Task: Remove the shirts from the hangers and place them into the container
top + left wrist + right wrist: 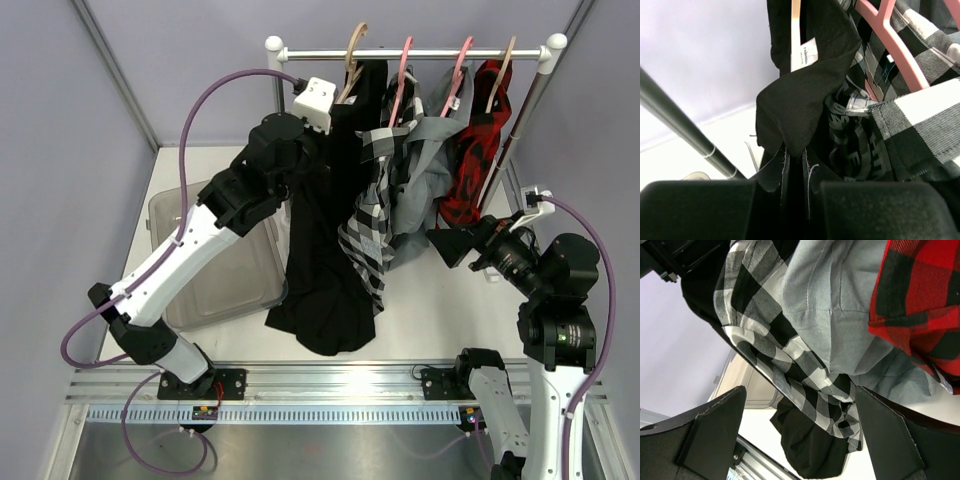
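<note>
Four shirts hang from hangers on a rail: black, black-and-white plaid, grey and red-and-black plaid. The outer hangers are tan, the two between them pink. My left gripper is up at the black shirt's collar, by the tan hanger, and is shut on a fold of its black cloth. My right gripper stands open below the grey shirt and plaid shirt, holding nothing. The container lies on the table at the left.
The metal rail with white ends spans the back, and its slanted upright runs down at the right. The black shirt's hem touches the table beside the container. Purple walls close in both sides.
</note>
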Controlling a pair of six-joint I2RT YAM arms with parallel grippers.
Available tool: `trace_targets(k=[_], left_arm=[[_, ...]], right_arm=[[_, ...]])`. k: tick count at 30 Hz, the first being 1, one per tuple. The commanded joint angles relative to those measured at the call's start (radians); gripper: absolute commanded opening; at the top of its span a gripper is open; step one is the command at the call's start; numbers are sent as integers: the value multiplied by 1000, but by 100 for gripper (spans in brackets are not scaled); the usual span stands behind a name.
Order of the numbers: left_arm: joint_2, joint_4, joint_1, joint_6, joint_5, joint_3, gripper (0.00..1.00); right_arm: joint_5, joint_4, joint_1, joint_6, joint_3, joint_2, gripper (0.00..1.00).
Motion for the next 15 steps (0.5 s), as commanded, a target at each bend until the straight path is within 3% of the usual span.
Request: trace_targets(k=[1,4,9,12,15], left_arm=[[-104,36,-16,-91,-36,110,0],[-171,-124,-53,-179,-52,64,0],[-344,-196,-79,-267,-40,-76,0],[-378,-250,-79,-293,-7,-84,0],[-391,-350,-79,-328,26,-23,0]], right_arm=[[-77,28,-3,-8,65,32,99],[-126,40,-3,3,109,72,99],[-127,78,35,35,198,158,99],[-45,78,164,19,276,255,99],[135,22,365,-41,454,417,94]])
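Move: Pinched in the left fingers, the black shirt's collar end lies about 15 cm ahead of the right hand, 20 cm to its left and 6 cm higher. The container it is bound for sits some 25 cm left of the left hand, 5 cm back and 42 cm below. Seen from the left hand, the rack's left post is 8 cm ahead and 10 cm left, its middle 12 cm lower. The checked shirt hangs level ahead, 8 cm right and 10 cm lower. Keeping its shut grip on the black shirt, the left hand draws it back about 12 cm and 9 cm left with a slight rise, away from the rack and the checked shirt, rolling some 15 degrees, left side down. The right hand, fingers still wide open, rises about 7 cm, then also swings left towards the black shirt, turning counter-clockwise. ##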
